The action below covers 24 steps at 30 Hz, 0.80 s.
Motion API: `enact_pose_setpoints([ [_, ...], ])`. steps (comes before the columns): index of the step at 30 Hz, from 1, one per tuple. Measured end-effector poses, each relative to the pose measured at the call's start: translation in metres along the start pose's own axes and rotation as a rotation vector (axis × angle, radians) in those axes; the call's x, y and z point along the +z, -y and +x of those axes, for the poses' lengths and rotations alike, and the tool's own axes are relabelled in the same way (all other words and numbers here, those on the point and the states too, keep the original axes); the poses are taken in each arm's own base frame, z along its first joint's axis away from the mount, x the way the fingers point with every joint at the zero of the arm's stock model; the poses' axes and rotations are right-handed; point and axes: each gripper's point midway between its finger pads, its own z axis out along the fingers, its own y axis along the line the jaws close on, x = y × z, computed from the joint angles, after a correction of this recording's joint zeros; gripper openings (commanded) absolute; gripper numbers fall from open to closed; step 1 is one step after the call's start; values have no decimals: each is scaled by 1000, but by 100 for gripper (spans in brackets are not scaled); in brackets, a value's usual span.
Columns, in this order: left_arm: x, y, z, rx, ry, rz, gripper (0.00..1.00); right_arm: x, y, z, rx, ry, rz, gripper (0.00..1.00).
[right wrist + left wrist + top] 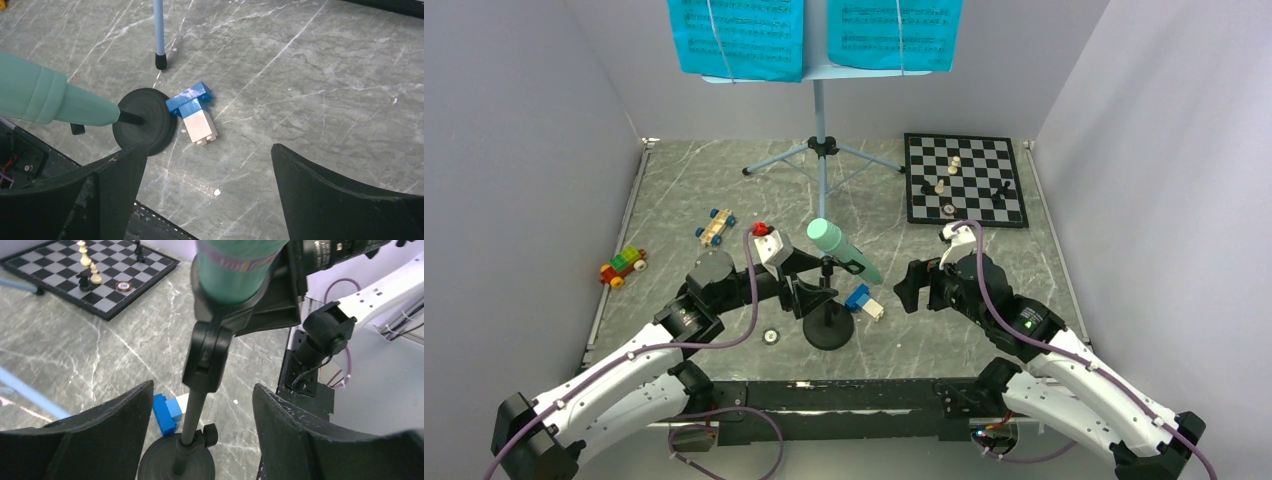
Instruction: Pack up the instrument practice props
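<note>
A mint-green toy microphone (844, 250) sits tilted in the clip of a small black round-based mic stand (828, 325) near the table's front middle. My left gripper (202, 386) is open, its fingers on either side of the stand's pole (192, 415) without touching it. From the right, my right gripper (210, 147) is open and holds nothing; the stand's base (145, 122) and the microphone (45, 97) lie to its left. At the back, the pale-blue tripod music stand (822, 120) carries two cyan sheet-music pages (739, 35) (894, 32).
A blue-white block (864, 302) lies against the right side of the mic stand's base. The chessboard (964, 180) with pieces is at the back right. Two toy cars (716, 227) (623, 266) are at the left. A small round disc (771, 336) lies left of the base.
</note>
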Motion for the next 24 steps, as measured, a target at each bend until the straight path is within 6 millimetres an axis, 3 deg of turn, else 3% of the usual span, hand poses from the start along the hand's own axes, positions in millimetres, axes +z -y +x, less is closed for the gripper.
enact_pose_setpoints([
  [4, 6, 7, -9, 10, 13, 54, 59, 0, 0, 0, -1, 0, -1, 100],
  [8, 15, 7, -7, 7, -2, 81, 56, 0, -1, 0, -1, 0, -4, 100],
  [14, 23, 2, 5, -14, -40, 100, 19, -1, -1, -1, 0, 3, -6, 100],
  [20, 26, 1, 4, -2, -36, 109, 0, -1, -1, 0, -3, 1, -5, 100],
  [24, 24, -1, 2, -3, -34, 93, 0, -1, -1, 0, -3, -1, -5, 100],
])
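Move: The top of the microphone stand's pole, just under the clip, is what the left hand goes for, about 3 cm to its right, 1 cm ahead and level in height. The microphone's middle is 6 cm right, 4 cm ahead, a little higher; the stand's round base is directly under that pole top, 22 cm below the hand. The blue-white blocks lie 7 cm right of the base and 5 cm farther out. From the right hand the pole top is about 15 cm left, straight level with it and 5 cm higher. The left fingers close around the top of the microphone stand's pole, just below the clip joint, and stop part-open with the pole between them. Before that the hand eases some 2.5 cm to the right and about 1 cm forward, bobbing up 1 cm and down again, while the wrist turns slightly clockwise. ##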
